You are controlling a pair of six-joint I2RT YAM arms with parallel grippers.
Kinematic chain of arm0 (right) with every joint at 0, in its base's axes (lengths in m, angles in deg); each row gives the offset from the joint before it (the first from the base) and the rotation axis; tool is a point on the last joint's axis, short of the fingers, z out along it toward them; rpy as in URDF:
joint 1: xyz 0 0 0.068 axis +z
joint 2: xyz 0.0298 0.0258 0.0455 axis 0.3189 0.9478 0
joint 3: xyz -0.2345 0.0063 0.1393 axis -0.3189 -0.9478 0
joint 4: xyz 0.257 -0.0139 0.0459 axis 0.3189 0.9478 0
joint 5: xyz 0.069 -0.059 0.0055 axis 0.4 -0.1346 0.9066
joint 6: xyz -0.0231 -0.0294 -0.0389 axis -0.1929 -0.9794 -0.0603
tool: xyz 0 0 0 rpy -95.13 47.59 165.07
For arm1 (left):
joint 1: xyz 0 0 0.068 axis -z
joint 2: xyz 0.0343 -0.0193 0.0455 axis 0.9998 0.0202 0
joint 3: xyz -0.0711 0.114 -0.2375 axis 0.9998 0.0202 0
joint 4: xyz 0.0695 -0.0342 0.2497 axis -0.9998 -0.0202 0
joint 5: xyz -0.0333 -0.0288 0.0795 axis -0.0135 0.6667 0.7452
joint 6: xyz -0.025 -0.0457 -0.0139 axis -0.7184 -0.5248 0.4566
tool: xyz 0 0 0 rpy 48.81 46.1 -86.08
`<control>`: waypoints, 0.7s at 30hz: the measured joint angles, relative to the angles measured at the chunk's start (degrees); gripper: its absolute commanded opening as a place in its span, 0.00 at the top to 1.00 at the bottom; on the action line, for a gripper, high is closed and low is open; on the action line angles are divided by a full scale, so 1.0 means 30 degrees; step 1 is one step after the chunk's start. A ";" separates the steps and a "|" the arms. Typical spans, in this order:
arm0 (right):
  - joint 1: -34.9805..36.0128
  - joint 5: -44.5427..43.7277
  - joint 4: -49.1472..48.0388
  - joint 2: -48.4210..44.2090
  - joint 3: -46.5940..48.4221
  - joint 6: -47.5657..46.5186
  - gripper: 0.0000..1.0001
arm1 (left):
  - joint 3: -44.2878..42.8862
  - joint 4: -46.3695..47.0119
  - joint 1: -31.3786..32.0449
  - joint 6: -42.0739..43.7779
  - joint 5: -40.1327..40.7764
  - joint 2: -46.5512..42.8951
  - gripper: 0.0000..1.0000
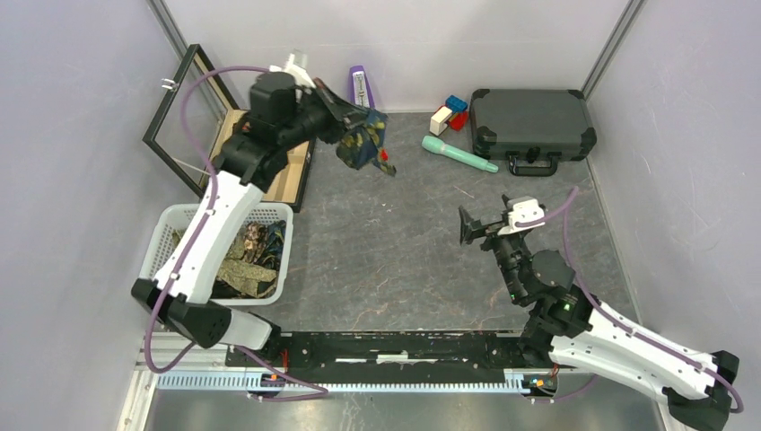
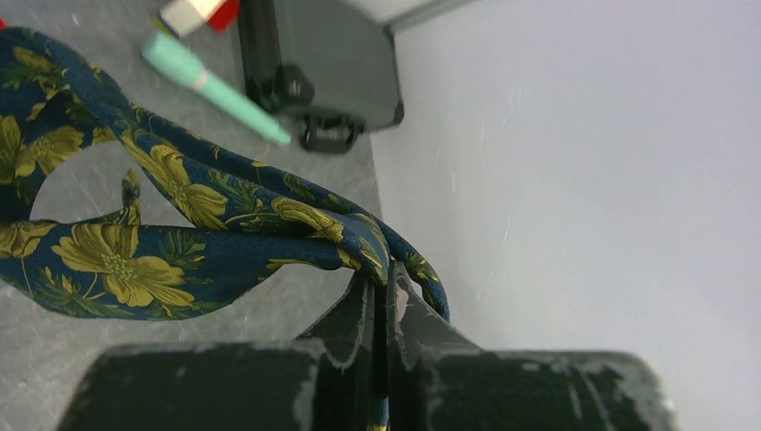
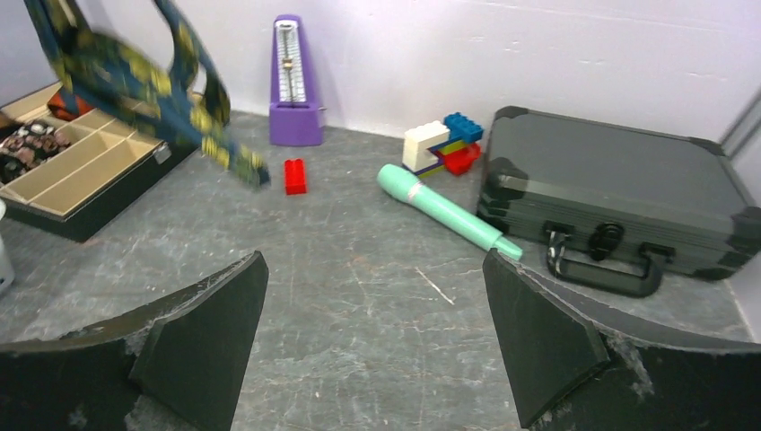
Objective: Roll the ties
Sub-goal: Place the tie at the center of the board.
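A navy tie (image 1: 363, 139) with yellow flowers hangs in loose loops above the back of the table. My left gripper (image 1: 345, 112) is shut on it. In the left wrist view the fabric (image 2: 179, 260) is pinched between the closed fingertips (image 2: 370, 301) and drapes off to the left. The right wrist view shows the same tie (image 3: 135, 72) dangling at top left. Several more ties (image 1: 251, 260) lie heaped in a white basket (image 1: 170, 220) at the left. My right gripper (image 1: 480, 226) stands open over bare table at centre right, nothing between its fingers (image 3: 206, 332).
An open compartment box (image 1: 269, 171) lies under the left arm, with small rolled fabric (image 3: 27, 144) in at least two cells. A purple metronome (image 1: 361, 87), a red block (image 3: 294, 176), a teal tool (image 1: 458, 153), toy bricks (image 1: 449, 112) and a black case (image 1: 531, 124) line the back.
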 measured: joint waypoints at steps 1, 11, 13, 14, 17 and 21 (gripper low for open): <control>0.0000 -0.0277 0.0299 -0.0248 0.0124 0.0000 0.02 | 0.0066 -0.0124 0.0328 0.0087 -0.0095 0.0291 0.98; 0.0000 0.0138 0.3650 -0.1603 0.1610 0.0736 0.02 | 0.2725 -0.1683 0.4291 0.0204 -0.1253 0.3351 0.98; 0.0000 0.0357 0.4532 -0.1610 0.1851 0.1370 0.02 | 0.2951 -0.2098 0.5129 0.0204 -0.1617 0.4452 0.98; 0.0000 0.0415 0.4991 -0.1596 0.1953 0.1770 0.02 | 0.3031 -0.2208 0.5450 0.0204 -0.1741 0.4918 0.98; 0.0000 0.0291 0.6419 -0.1464 0.2157 0.3104 0.02 | 0.3162 -0.2463 0.6543 0.0211 -0.2178 0.6739 0.98; 0.0000 -0.0189 0.8087 -0.0874 0.2200 0.4656 0.02 | 0.3147 -0.2674 0.7577 0.0240 -0.2623 0.9129 0.98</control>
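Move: The left hand holds the tie pinched and hanging high. The middle of the board, where the tie goes, is about 11 cm back, 14 cm right and some 41 cm below. The red block is roughly 11 cm ahead, 3 cm right; the metronome 20 cm straight ahead; the mint flashlight 11 cm ahead, 24 cm right; all well below. From the right hand the middle of the board is about 14 cm left, 2 cm ahead, 27 cm below. Keeping its fingers shut on the tie, the left hand swoops about 29 cm down, at the same time carrying right and drawing back away from the metronome and red block, towards the middle of the board; on the way the wrist swings the fingers some 50 degrees, from nearly level and forward-right to steeply down and rightward. The right hand waits wide open beside that spot, rising a couple of centimetres and then sinking about 4 cm while its fingers tip slightly down. ##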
